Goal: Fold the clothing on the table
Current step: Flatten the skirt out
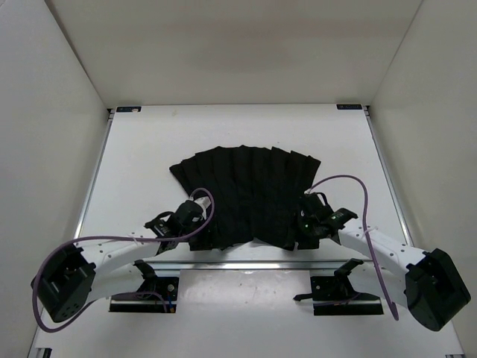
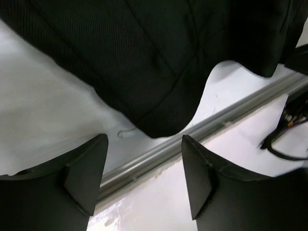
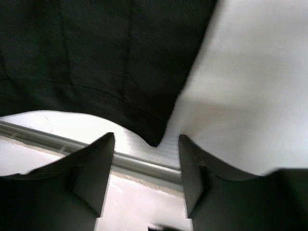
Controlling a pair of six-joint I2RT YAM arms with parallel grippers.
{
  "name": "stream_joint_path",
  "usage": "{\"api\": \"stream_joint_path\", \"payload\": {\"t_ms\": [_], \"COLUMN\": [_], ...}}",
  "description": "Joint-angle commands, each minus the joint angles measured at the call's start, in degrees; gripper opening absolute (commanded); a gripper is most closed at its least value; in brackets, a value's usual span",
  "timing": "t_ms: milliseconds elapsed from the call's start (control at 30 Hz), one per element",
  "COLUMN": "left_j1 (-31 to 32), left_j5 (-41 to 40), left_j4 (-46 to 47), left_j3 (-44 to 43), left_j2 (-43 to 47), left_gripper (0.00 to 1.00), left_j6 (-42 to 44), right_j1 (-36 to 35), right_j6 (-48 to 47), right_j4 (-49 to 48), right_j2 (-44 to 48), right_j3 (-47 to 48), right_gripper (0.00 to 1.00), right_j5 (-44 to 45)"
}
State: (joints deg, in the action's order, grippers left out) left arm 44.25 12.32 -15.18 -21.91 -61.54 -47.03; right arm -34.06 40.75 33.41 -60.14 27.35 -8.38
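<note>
The clothing [image 1: 250, 194], a black pleated skirt, lies spread flat in the middle of the white table [image 1: 149, 149], its waistband toward the arms. My left gripper [image 1: 196, 209] hovers over the near left corner of the waistband. In the left wrist view the gripper [image 2: 144, 140] stands open, and the curved edge of the clothing [image 2: 144, 57] ends just ahead of the fingertips. My right gripper [image 1: 305, 224] is at the near right corner. There the gripper [image 3: 147, 137] is open too, with a point of the clothing [image 3: 96, 57] just beyond its tips. Neither gripper holds anything.
A metal rail [image 1: 246, 265] edges the table's near side, right behind the waistband; it crosses under both grippers as the rail [image 2: 159, 154] and the rail [image 3: 139, 163]. Purple cables [image 1: 350, 179] loop over each arm. White walls close in three sides.
</note>
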Motion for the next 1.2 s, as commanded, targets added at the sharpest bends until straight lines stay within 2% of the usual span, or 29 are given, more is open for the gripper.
{"api": "stream_joint_path", "payload": {"t_ms": [0, 100, 167, 200, 233, 267, 300, 333, 367, 433, 500, 600, 633, 700, 767, 833, 900, 1000, 1033, 1067, 1167], "left_j1": [1.4, 1.6, 1.4, 1.3, 1.4, 1.2, 1.1, 0.9, 0.2, -1.4, -7.0, -17.2, -20.7, -24.0, -24.6, -25.6, -26.8, -28.5, -28.6, -28.6, -26.9], "left_j5": [-5.0, -8.6, -10.5, -10.6, -11.2, -11.0, -11.5, -11.8, -12.1, -12.2, -11.9, -8.9, -8.5, -9.2, -10.5, -11.3, -9.7, -7.4, -7.2, -5.5, -3.7], "left_j4": [3.7, 2.6, 3.7, 4.6, 5.3, 5.2, 5.5, 5.5, 5.4, 4.6, 3.1, -0.2, -2.4, -10.3, -18.8, -22.1, -20.6, -15.4, -13.2, -11.0, -9.3], "left_j3": [-0.8, -1.6, -1.3, -1.4, -1.6, -1.8, -1.7, -2.5, -2.7, -3.9, -6.0, -16.4, -24.8, -45.6, -64.6, -71.0, -68.5, -49.4, -45.7, -36.3, -24.8], "left_j2": [-1.1, -2.8, -3.0, -3.3, -3.8, -4.0, -4.4, -4.5, -4.3, -2.9, -2.1, -5.5, -9.1, -17.2, -22.4, -21.8, -19.7, -11.0, -8.0, -5.5, -1.2], "left_gripper": [0.71, 0.68, 0.64, 0.59, 0.47, 0.42, 0.27, 0.07, 0.00, 0.00, 0.00, 0.00, 0.00, 0.00, 0.00, 0.00, 0.00, 0.00, 0.00, 0.00, 0.00], "left_j6": [-2.1, -1.8, -1.7, -1.9, -1.9, -2.0, -1.4, -1.2, -0.8, 0.9, 3.8, 11.8, 15.7, 22.6, 25.0, 26.3, 25.8, 23.7, 22.5, 21.8, 19.3], "right_j1": [0.3, -0.1, 0.4, 0.2, 0.7, 0.7, 0.8, 1.5, 1.7, 4.3, 8.1, 16.4, 18.2, 19.9, 19.2, 18.2, 19.0, 19.9, 19.9, 20.4, 19.6], "right_j6": [0.9, 1.4, 0.4, 0.4, 0.6, 0.2, 0.3, -0.4, -1.0, -2.7, -6.2, -13.3, -16.4, -21.7, -24.7, -26.3, -26.1, -24.2, -24.1, -23.4, -22.6], "right_j4": [-4.3, -5.8, -6.5, -6.9, -7.0, -7.3, -6.7, -6.8, -6.4, -5.5, -5.8, -5.7, -4.8, -0.9, 4.0, 4.5, 3.3, -1.5, -2.5, -3.9, -5.0], "right_j2": [-0.6, -1.4, -2.1, -2.6, -2.8, -2.5, -2.2, -1.6, -1.0, 0.7, 0.6, -6.3, -8.2, -19.2, -23.1, -24.1, -22.4, -16.9, -15.0, -13.6, -11.7], "right_j3": [-2.0, -2.6, -2.8, -3.0, -3.3, -3.3, -2.8, -2.3, -2.4, -0.6, 2.0, 14.0, 21.8, 43.1, 62.6, 70.2, 69.2, 52.9, 49.7, 41.5, 32.6], "right_gripper": [0.50, 0.38, 0.27, 0.23, 0.16, 0.08, 0.00, 0.00, 0.00, 0.00, 0.00, 0.01, 0.00, 0.00, 0.00, 0.00, 0.00, 0.00, 0.00, 0.00, 0.00], "right_j5": [0.7, 0.0, -0.6, -0.9, -1.0, -1.5, -2.0, -2.1, -2.6, -3.3, -5.8, -8.8, -8.2, -6.7, -3.3, -0.5, -2.1, -4.8, -6.2, -7.3, -9.3]}}
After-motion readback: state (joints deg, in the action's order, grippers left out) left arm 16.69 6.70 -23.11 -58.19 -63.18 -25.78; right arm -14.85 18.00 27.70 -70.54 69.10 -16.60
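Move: The skirt's left near corner is about 2 cm ahead of the left hand, 1 cm to its right and 2 cm below; the metal rail lies some 3 cm behind that hand. The right near corner is roughly 1 cm ahead of the right hand, 1 cm to its left and 1 cm below, with the rail some 4 cm behind it. The two corners are about 24 cm apart. Forward and slightly down, both open hands ease onto the skirt's near corners, the left by about 2.5 cm and the right barely 1, and pinch them. Still gripping, both accelerate forward and up to roughly 30 cm high, fingertips tipping up some 40–50 degrees, then draw back and down again by 5–8 cm. ##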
